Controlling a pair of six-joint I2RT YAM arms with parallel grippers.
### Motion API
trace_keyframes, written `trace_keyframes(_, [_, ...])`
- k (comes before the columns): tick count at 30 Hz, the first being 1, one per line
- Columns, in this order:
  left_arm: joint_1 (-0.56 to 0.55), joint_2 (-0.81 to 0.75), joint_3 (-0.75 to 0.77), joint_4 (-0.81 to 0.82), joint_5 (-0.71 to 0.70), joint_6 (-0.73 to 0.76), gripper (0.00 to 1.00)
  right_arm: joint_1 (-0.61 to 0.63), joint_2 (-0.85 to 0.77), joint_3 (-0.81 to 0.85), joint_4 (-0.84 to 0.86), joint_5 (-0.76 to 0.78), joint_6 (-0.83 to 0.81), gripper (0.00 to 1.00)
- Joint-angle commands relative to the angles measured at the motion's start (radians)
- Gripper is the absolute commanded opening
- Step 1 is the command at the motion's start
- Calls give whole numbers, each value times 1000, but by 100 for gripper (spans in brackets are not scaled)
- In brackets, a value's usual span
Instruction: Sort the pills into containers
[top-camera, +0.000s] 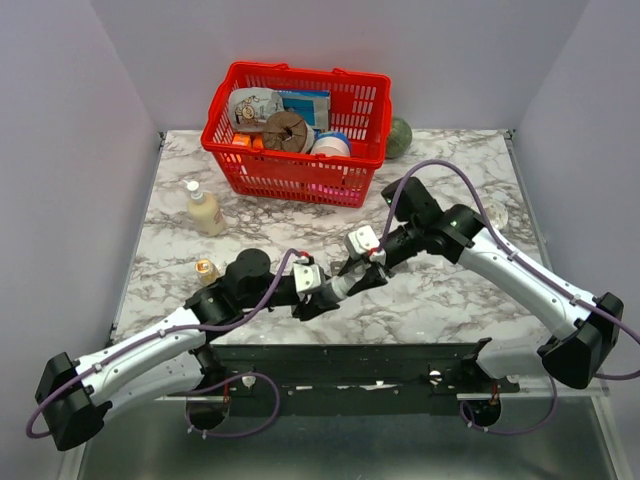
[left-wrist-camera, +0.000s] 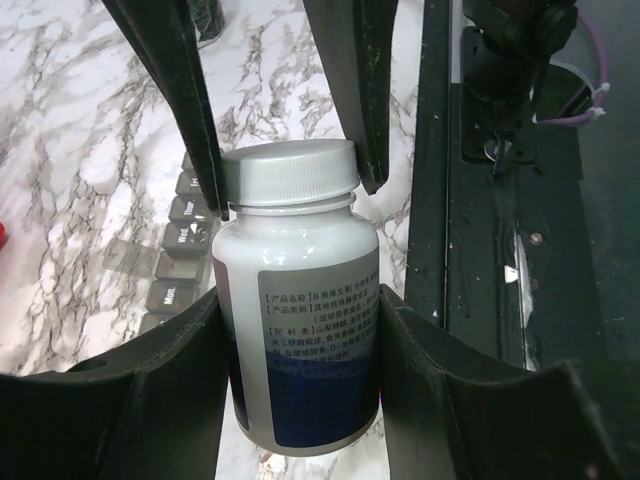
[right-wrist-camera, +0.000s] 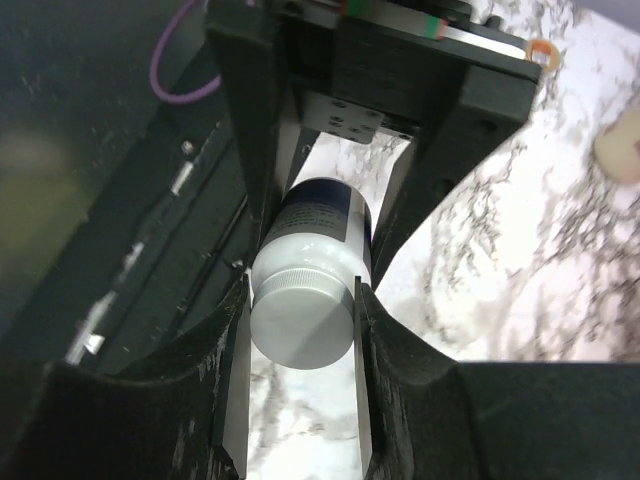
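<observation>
A white pill bottle with a blue-and-grey label hangs above the table, and my left gripper is shut on its body. The right gripper comes from the opposite side, its pads pressed against both sides of the bottle's white screw cap. In the top view the two grippers, left and right, meet at the table's front centre. The containers, a dark grey strip of small lidded compartments, lie on the marble behind the bottle, partly hidden by it. The pills themselves are out of view.
A red basket full of goods stands at the back, a green ball beside it. A cream squeeze bottle and a small amber bottle stand at the left. A black rail runs along the near edge.
</observation>
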Motion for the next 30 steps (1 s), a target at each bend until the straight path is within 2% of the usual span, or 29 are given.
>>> trace_keyframes(1, [33,-41,-36,-73,189,18,0,23,15,50,-148,37,-278,18])
trace_keyframes(4, [38,-63,-64,-30,179,-11,0,34,17,45,-114,32,-205,28])
trace_keyframes(7, [40,-61,-61,7,161,-23,0,34,12,25,-32,-44,-56,40])
trace_keyframes(8, [40,-61,-61,16,153,-29,0,34,11,16,-11,-75,9,41])
trace_keyframes(14, [40,-64,-67,89,147,-69,0,32,9,-6,59,-103,125,44])
trace_keyframes(15, [40,-64,-70,93,144,-72,0,32,9,-9,62,-103,137,48])
trace_keyframes(16, [40,-64,-72,96,142,-74,0,32,8,-9,72,-101,149,59])
trace_keyframes(18, [40,-68,-70,95,137,-75,0,32,5,-18,82,-89,183,69])
trace_keyframes(19, [40,-68,-70,90,136,-74,0,32,4,-20,92,-86,192,79])
trace_keyframes(21, [40,-77,-70,87,131,-75,0,32,-3,-18,102,-69,241,86])
trace_keyframes(25, [40,-91,-70,78,98,-75,0,17,-26,-6,180,-32,404,95])
trace_keyframes(27, [40,-95,-70,76,70,-83,0,8,-40,-4,229,32,572,100])
trace_keyframes(30, [40,-97,-63,70,-2,-106,0,-11,-52,-7,276,125,706,100])
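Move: My right hand has the white cap of the pill bottle between its fingers, right at the hand point. From my left hand, which grips the bottle's body, that cap is about 5 cm to the right, 3 cm ahead and 2 cm up. The pill organizer lies on the table roughly 14 cm ahead of my right hand, 5 cm to its right and 22 cm below; the amber jar is some 12 cm ahead, 34 cm left and equally low. I finish the loosening twist with my right hand, under 10 degrees more counter-clockwise looking onto the cap, while both hands ease about 1 cm back and slightly left. Then I spread its fingers wide, letting go of the cap, and roll the wrist back some 25 degrees the other way, lifting up and forward about 2 cm at the end. My left hand keeps its grip on the bottle. ##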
